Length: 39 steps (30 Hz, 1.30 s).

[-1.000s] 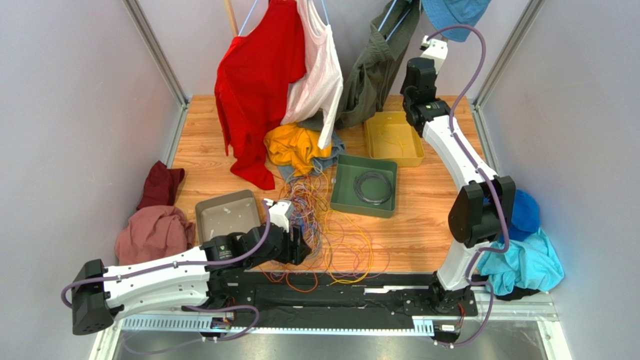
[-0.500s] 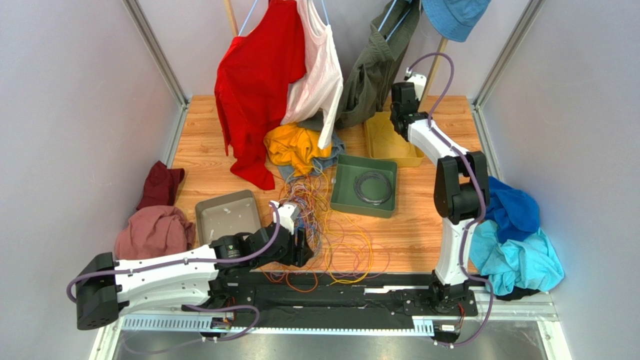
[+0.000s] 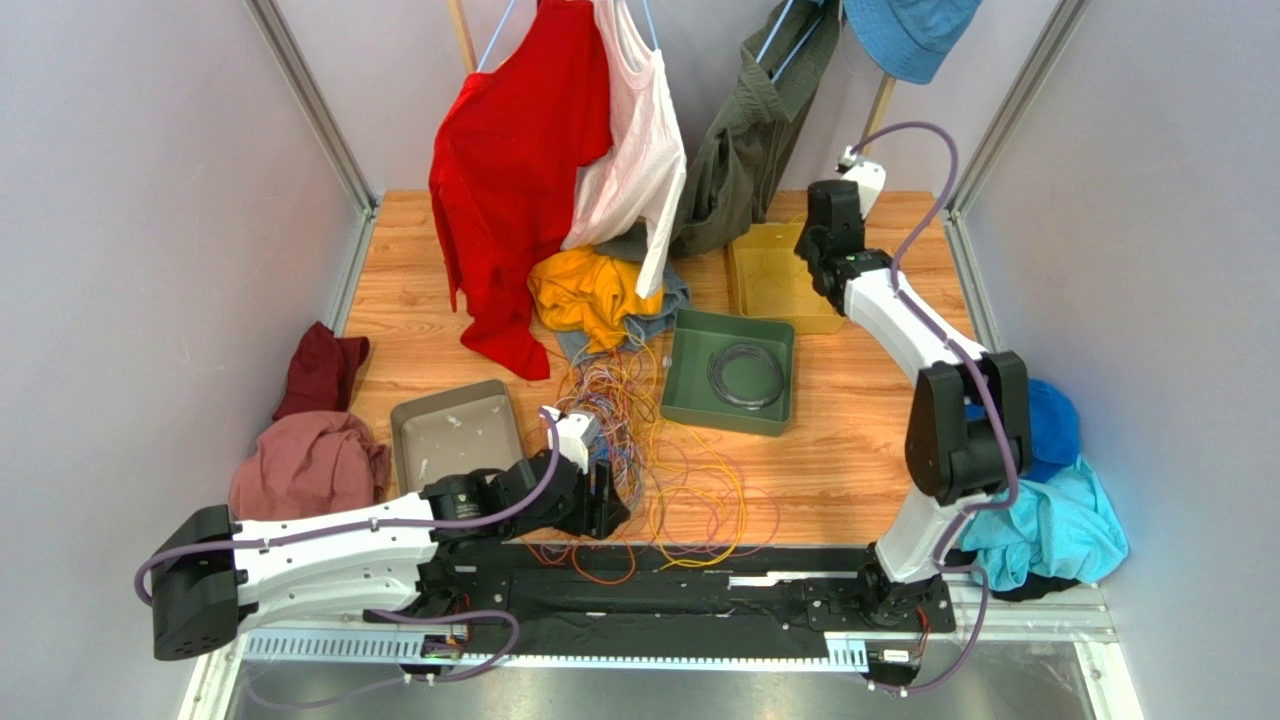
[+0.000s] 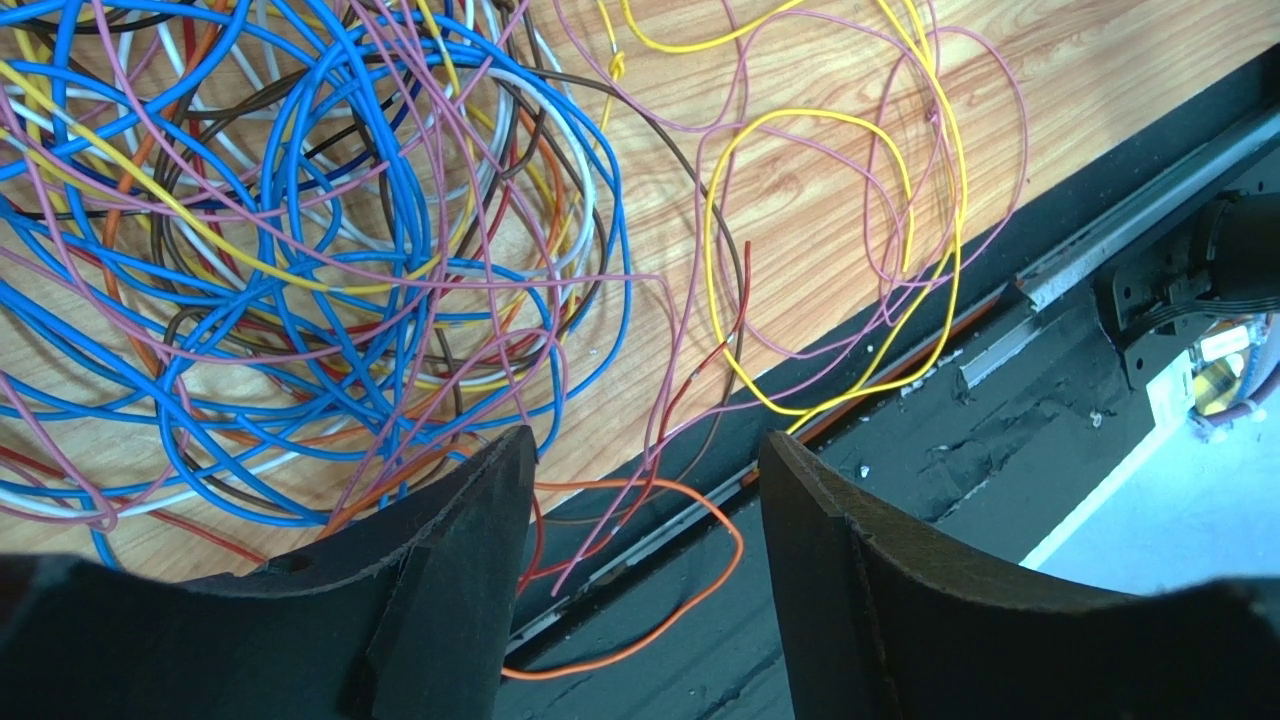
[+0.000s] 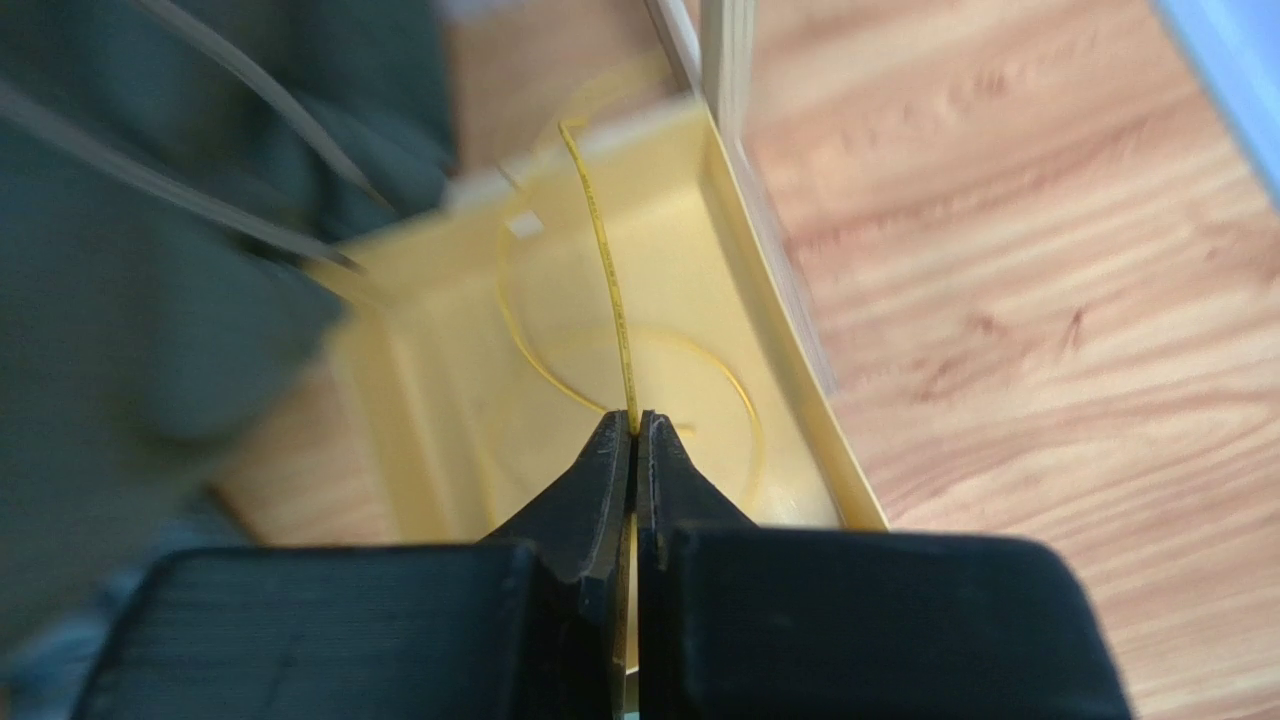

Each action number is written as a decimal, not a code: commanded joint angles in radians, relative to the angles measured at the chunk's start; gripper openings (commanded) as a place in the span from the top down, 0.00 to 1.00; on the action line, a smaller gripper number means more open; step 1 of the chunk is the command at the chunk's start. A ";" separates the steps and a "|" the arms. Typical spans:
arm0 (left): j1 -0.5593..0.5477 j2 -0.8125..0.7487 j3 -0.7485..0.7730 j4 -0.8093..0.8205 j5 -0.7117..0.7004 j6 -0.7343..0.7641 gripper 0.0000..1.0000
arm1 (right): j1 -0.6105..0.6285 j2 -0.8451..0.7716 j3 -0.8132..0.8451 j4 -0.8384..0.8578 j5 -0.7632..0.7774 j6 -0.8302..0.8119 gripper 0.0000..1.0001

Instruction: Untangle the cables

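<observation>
The cables [image 3: 649, 447] lie as a tangle of blue, purple, orange, yellow and white wires on the wooden table in front of the left arm. In the left wrist view the cables [image 4: 301, 255] spread ahead of my left gripper [image 4: 646, 450], which is open. An orange loop [image 4: 732, 548] lies below the gap, over the black base rail, and nothing is gripped. My left gripper [image 3: 601, 503] sits at the tangle's near left edge. My right gripper [image 5: 633, 425] is shut on a thin yellow cable [image 5: 601, 270], above the yellow tray [image 5: 781, 345]. From above, the right gripper [image 3: 824, 252] is over the yellow tray [image 3: 766, 285].
A green tray [image 3: 684, 393] holding a dark coil [image 3: 747, 372] stands right of the tangle. A grey tray [image 3: 455, 432] sits left of it. Clothes hang at the back [image 3: 519, 165]. Heaps of cloth lie at the left [image 3: 308, 465] and right [image 3: 1044, 510] edges.
The right arm swung left over the yellow tray, then back right and nearer, still shut. The left arm drew slightly back toward the base.
</observation>
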 commanded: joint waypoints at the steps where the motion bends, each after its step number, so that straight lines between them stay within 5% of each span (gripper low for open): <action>1: 0.000 -0.012 -0.006 0.044 0.006 -0.013 0.35 | 0.011 -0.109 0.045 0.054 -0.003 0.022 1.00; 39: 0.000 0.077 0.022 0.084 0.031 0.005 0.35 | 0.047 -0.272 -0.098 0.069 -0.015 0.048 1.00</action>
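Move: The yellow cable is already pinched in the right hand's shut fingers, with the yellow tray that is receiving it about 2 cm ahead, 3 cm to the left and 14 cm below. The green tray's middle is roughly 12 cm back and 11 cm left of that hand, and the cable tangle some 21 cm back and 28 cm left, both 14 cm lower. From the left hand the yellow tray lies about 35 cm ahead, 24 cm right and 6 cm below. The yellow cable stays pinched in the right hand's closed fingers as the hand lifts it quickly, about 7.5 cm straight up from over the yellow tray. The hand then hangs almost still before easing back some 3.5 cm and slightly left while rising a little more, the fingers tipping up towards level. ##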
